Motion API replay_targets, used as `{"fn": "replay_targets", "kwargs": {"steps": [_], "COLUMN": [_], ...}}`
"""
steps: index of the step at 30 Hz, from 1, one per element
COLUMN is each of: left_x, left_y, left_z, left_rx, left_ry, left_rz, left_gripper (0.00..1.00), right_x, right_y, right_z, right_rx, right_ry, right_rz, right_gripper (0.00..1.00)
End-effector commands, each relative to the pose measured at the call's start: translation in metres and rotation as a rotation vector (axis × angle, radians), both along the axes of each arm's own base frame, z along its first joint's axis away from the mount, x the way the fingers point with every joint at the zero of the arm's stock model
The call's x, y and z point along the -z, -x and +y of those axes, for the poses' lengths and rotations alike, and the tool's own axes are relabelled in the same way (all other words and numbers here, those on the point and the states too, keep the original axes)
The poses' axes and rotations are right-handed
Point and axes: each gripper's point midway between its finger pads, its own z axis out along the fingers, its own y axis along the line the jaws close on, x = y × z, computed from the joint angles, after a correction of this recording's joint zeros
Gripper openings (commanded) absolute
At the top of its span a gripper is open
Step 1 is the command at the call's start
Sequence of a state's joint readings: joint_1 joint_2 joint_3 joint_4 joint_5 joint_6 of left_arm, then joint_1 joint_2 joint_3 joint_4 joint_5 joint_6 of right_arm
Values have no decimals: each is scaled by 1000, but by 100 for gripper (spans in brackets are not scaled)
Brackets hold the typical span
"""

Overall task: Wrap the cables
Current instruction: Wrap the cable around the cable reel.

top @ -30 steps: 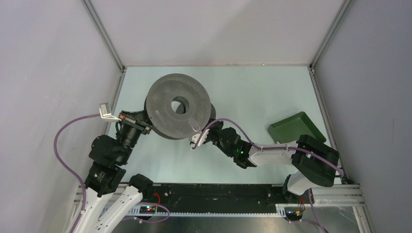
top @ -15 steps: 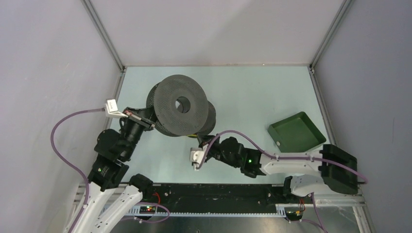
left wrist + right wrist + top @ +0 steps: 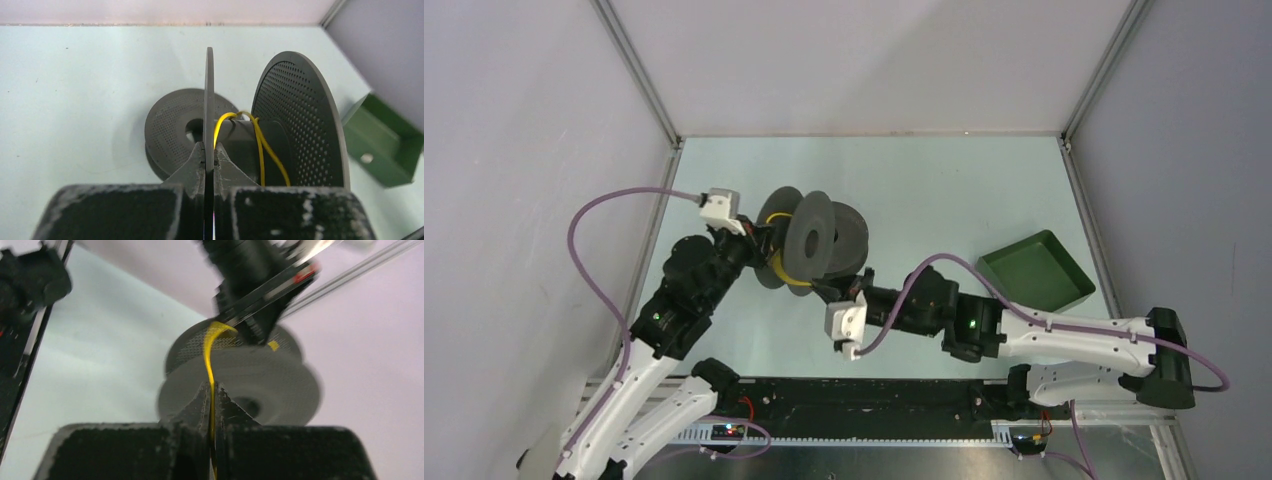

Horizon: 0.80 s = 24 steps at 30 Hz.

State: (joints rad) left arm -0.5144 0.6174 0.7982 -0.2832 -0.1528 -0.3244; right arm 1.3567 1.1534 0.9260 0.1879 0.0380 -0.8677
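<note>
The yellow cable [image 3: 260, 145] loops round the hub of a dark grey perforated spool [image 3: 300, 120] that is held edge-on above the table. My left gripper [image 3: 209, 146] is shut on that spool's thin near flange [image 3: 209, 90]. From above, the left gripper [image 3: 762, 240] sits left of the spool [image 3: 809, 240], and the yellow cable [image 3: 786, 280] runs from it toward my right gripper [image 3: 826, 290]. In the right wrist view the right gripper [image 3: 212, 390] is shut on the yellow cable [image 3: 209, 360], which rises to the spool [image 3: 270, 385]. Thin red cables are in view at the front rail.
A second dark grey spool [image 3: 852, 238] lies flat on the table just behind the held one, also seen as the second spool [image 3: 170, 125]. A green tray [image 3: 1034, 272] sits at the right. Purple hoses arc over both arms.
The left arm has turned the spool from face-on to edge-on, exposing the yellow cable. The right gripper has shut on the yellow cable, and its arm has risen.
</note>
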Motion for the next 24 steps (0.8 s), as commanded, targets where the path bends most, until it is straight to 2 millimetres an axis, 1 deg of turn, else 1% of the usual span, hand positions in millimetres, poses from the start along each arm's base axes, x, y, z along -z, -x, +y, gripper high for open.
{"fn": "replay_targets", "kwargs": {"steps": [1, 2, 3, 4, 5, 6, 7, 8, 9, 10, 11, 12, 13, 15, 16, 17, 18, 19, 20, 21, 22, 23, 24], "left_x": [-14, -9, -8, -5, -5, -3, -2, -1, -1, 0, 0, 1, 2, 2, -2, -4, -9, -14, -20, -25, -34, -41, -52], "left_y": [0, 0, 0, 1, 1, 2, 3, 4, 7, 10, 14, 17, 22, 26, 28, 29, 35, 35, 41, 40, 46, 46, 51], "left_z": [-7, -9, -9, -12, -13, -15, -17, -19, -24, -26, -30, -33, -36, -36, -36, -34, -40, -38, -42, -40, -44, -41, -44], "left_rx": [65, 76, 82, 98, 108, 120, 141, 155, 190, 210, 246, 270, 304, 319, 324, 320, 359, 357, 390, 382, 412, 404, 428], "left_ry": [-170, -189, -212, -226, -241, -252, -262, -268, -273, -276, -283, -282, -281, -283, -265, -251, -204, -174, -119, -93, -41, -16, 34], "left_rz": [-116, -107, -110, -106, -109, -104, -105, -104, -107, -110, -115, -116, -113, -105, -103, -96, -91, -90, -79, -76, -74, -84, -98], "left_gripper": [0, 0, 0, 0, 0, 0, 0, 0, 0, 0, 0, 0, 0, 0, 0, 0, 0, 0, 0, 0, 0, 0, 0], "right_x": [-67, -78, -81, -87, -89, -92, -94, -93, -92, -91, -90, -88, -86, -78, -74, -67, -63, -55, -53, -49, -38, -48, -36], "right_y": [2, -6, -10, -20, -25, -38, -43, -56, -61, -74, -79, -92, -95, -118, -120, -130, -130, -138, -134, -136, -126, -123, -117], "right_z": [-5, -8, -8, -11, -12, -16, -17, -20, -22, -27, -29, -36, -37, -53, -54, -62, -64, -71, -72, -79, -79, -84, -84], "right_rx": [-89, -76, -75, -53, -46, -18, -11, 20, 26, 57, 59, 91, 87, 129, 117, 140, 118, 132, 94, 90, 35, 7, -22], "right_ry": [-157, -185, -195, -213, -220, -230, -238, -247, -252, -263, -268, -278, -274, -270, -268, -270, -264, -277, -277, -307, -295, -357, -355], "right_rz": [77, 95, 105, 110, 115, 134, 141, 164, 176, 202, 216, 242, 259, 304, 336, 370, 389, 430, 452, 510, 555, 594, 636], "right_gripper": [0, 0, 0, 0, 0, 0, 0, 0, 0, 0, 0, 0, 0, 0, 0, 0, 0, 0, 0, 0, 0, 0, 0]}}
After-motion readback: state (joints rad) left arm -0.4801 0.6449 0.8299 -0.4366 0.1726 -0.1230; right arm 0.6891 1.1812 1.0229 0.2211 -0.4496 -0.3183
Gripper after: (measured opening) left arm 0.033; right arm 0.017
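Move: The right hand already pinches the yellow cable. The cable reel, held by the left gripper at its left flange, has its middle some 12 cm ahead of the right hand, 4 cm left and 3 cm lower. That gripper is about 9 cm ahead and 8 cm left of the right hand, at similar height; a second reel lies on the table 20 cm straight ahead, 27 cm down. From the left hand, its reel's middle is about 4 cm ahead, 5 cm right, 3 cm below. Keeping its pinch on the cable, the right hand carries it up about 7 cm, then sweeps some 15 cm forward and 8 cm right past the reel's right flange, sinking about 4 cm at the end as its wrist turns some 30 degrees. The still-shut left gripper lowers the reel about 4 cm, draws it slightly back and right, and swings it nearly 20 degrees clockwise, rising slightly at the end. ##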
